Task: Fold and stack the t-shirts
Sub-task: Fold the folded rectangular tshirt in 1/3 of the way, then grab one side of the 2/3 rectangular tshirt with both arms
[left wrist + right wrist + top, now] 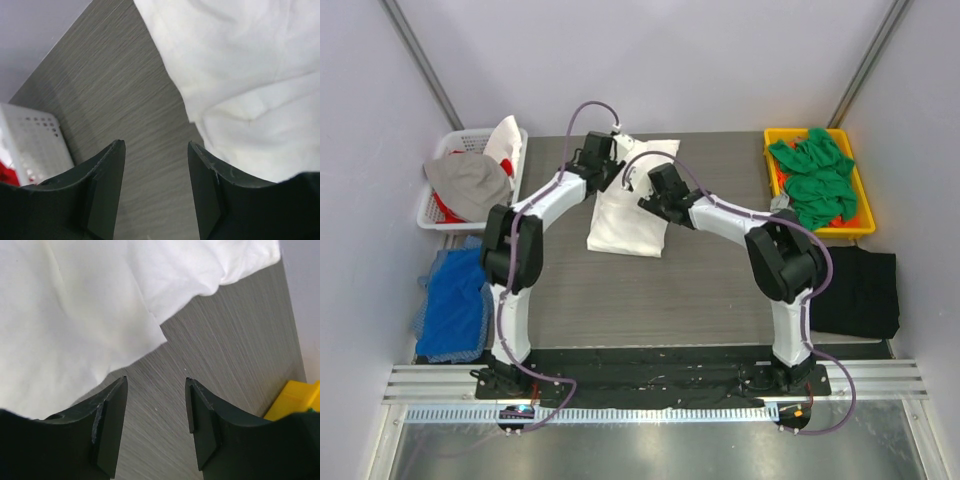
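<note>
A white t-shirt (628, 218) lies folded into a long rectangle at the back middle of the table. My left gripper (608, 165) hovers at its left edge. In the left wrist view this gripper (156, 150) is open over bare table, with the white t-shirt (240, 75) just to the right of its fingers. My right gripper (648, 188) is over the shirt's right side. In the right wrist view it (156, 385) is open and empty, beside the white t-shirt (75, 315). Green t-shirts (815, 172) fill a yellow bin (848, 228). A black t-shirt (860, 290) lies at the right.
A white basket (438, 210) with grey, red and white cloth stands at the back left, and its wall shows in the left wrist view (30, 145). Blue cloth (455, 300) lies at the left edge. A corner of the yellow bin (295, 400) shows in the right wrist view.
</note>
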### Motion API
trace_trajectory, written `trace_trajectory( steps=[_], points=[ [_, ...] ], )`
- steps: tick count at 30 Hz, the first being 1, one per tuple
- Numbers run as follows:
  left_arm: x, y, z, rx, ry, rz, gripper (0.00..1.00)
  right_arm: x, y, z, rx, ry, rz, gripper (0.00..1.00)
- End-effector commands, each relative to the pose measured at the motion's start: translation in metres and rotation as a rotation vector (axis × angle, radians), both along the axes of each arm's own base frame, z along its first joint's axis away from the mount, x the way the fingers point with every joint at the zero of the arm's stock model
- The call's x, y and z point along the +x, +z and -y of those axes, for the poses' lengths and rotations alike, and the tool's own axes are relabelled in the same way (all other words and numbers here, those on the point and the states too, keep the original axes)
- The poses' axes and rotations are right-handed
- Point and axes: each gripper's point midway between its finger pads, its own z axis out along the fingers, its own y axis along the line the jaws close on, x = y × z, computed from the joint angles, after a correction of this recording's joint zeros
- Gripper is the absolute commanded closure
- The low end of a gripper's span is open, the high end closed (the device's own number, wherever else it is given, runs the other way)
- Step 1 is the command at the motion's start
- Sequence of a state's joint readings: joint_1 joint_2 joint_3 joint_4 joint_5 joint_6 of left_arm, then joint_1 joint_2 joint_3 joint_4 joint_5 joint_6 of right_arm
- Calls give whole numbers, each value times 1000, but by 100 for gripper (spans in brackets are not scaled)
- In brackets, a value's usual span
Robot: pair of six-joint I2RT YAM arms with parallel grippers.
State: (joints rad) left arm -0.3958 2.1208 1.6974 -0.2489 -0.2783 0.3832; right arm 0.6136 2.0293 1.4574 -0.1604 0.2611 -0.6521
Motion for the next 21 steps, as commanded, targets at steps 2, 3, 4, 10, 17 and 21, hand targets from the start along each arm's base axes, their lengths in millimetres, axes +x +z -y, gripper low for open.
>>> trace_trajectory(
  steps=[2, 3, 4, 10, 17, 21],
  points=[
    [-51, 28, -9, -7, -86, -73, 42, -30, 56, 0, 75, -14, 35, 43],
    [-67, 29, -13, 6, -108, -122, 43, -39, 55, -4, 75, 1, 19, 43],
    [-79, 20, -16, 13, -120, -169, 43, -51, 57, -4, 78, 5, -1, 43],
    [-154, -13, -20, -13, -212, -409, 42, -107, 44, -18, 47, 72, -58, 43],
    [-187, -35, -16, -76, -248, -496, 42, -139, 21, -25, 20, 114, -94, 43],
    [-180, -37, -10, -91, -252, -489, 42, -139, 10, -27, 4, 121, -112, 43]
  ],
)
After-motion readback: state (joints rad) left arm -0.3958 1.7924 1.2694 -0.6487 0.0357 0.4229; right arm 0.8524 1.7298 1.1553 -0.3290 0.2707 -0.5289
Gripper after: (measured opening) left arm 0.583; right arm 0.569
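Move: The folded t-shirt's near-left corner lies about 18 cm back from the left hand, roughly 1 cm to its left and 8 cm below. Its near-right corner is some 13 cm back from the right hand, 3 cm to its left and 5 cm below. From the left hand the shirt's far edge is centred about 11 cm ahead and 6 cm to the right, also 8 cm below. Back towards the robot in low arcs go both open grippers, the left about 19 cm, the right about 15, each rising first and then sinking towards its own near corner of the t-shirt. The left ends lower than it began and tips its fingers some 30 degrees farther down, turning a little clockwise; the right tips only slightly and turns slightly counter-clockwise. Neither pair of fingers closes. ##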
